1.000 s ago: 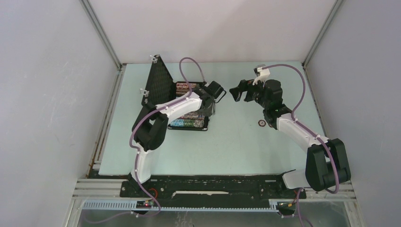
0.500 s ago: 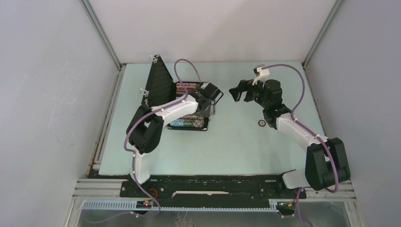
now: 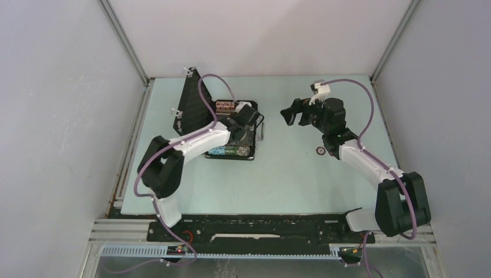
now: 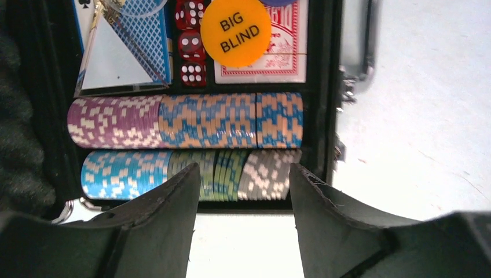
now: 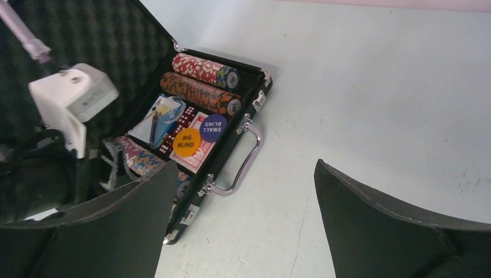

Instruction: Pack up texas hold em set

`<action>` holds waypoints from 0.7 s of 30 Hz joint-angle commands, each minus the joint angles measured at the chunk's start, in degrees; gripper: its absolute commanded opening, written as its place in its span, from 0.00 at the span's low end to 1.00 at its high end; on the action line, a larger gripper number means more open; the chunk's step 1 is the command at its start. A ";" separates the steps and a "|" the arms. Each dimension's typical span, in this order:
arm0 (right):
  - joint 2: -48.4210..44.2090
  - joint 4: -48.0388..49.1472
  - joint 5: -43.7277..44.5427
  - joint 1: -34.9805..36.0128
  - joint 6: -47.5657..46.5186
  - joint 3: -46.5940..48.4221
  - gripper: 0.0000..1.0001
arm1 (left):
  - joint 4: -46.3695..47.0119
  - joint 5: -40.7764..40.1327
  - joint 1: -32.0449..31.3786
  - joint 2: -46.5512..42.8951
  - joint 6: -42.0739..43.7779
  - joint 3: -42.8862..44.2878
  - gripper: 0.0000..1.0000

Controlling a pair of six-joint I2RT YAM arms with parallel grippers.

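Note:
The texas hold em set's black case (image 3: 252, 155) lies open on the table, its lid (image 3: 194, 101) upright. In the left wrist view it holds rows of multicoloured chips (image 4: 185, 120), an orange "BIG BLIND" button (image 4: 236, 24), a red-backed deck (image 4: 284, 61) and red dice (image 4: 191, 43). My left gripper (image 4: 244, 171) hovers over the case's near edge, open, with nothing between its fingers. My right gripper (image 5: 246, 168) hangs open above bare table to the right of the silver handle (image 5: 244, 160). A blue "SMALL BLIND" button (image 5: 213, 127) lies on the deck.
A small dark round chip (image 3: 320, 151) lies on the table beside the right arm. The left arm's white wrist camera (image 5: 72, 98) sits over the case's back right part. Grey walls enclose the table on three sides.
My left gripper has slid left over the case and its jaws have spread wider. The left elbow has swung left. The right arm has stayed still.

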 commanded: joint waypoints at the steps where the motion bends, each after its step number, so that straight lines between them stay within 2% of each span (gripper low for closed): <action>1: -6.73 -3.55 5.27 3.78 -0.40 0.30 0.97 | 5.25 -2.17 -3.20 -11.45 1.95 -3.00 0.66; 5: -10.15 -10.28 12.84 9.69 -1.96 1.17 0.97 | 4.14 -0.17 -5.70 -23.05 5.02 -4.93 0.70; 8: -12.63 -21.22 19.31 13.65 -0.10 2.50 0.97 | 5.01 4.71 -6.30 -34.89 7.10 -7.57 0.75; 12: -17.36 -30.78 21.22 15.38 4.95 0.62 0.97 | 4.71 10.30 -6.42 -45.50 10.54 -5.54 0.86; 17: -20.05 -39.51 22.12 11.37 9.14 -1.80 1.00 | -0.50 17.17 -6.40 -46.76 14.47 7.00 0.97; 21: -19.75 -44.98 16.36 4.13 11.07 -0.89 1.00 | 0.15 19.00 -6.40 -44.97 16.96 11.40 1.00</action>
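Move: For the right hand, the left loose chip lies about 6 cm back, 13 cm right and 21 cm below, with the right loose chip 5 cm farther right. The open case centres about 24 cm left, 1 cm ahead and 19 cm below. From the left hand, the left loose chip is about 32 cm right, 3 cm back and 8 cm down; the green-grey chip row is 4 cm below, about 4 cm left and 2 cm back. Left hand climbs 35 cm clear of the case, opening; right, open, draws back 10 cm towards the left chip. ##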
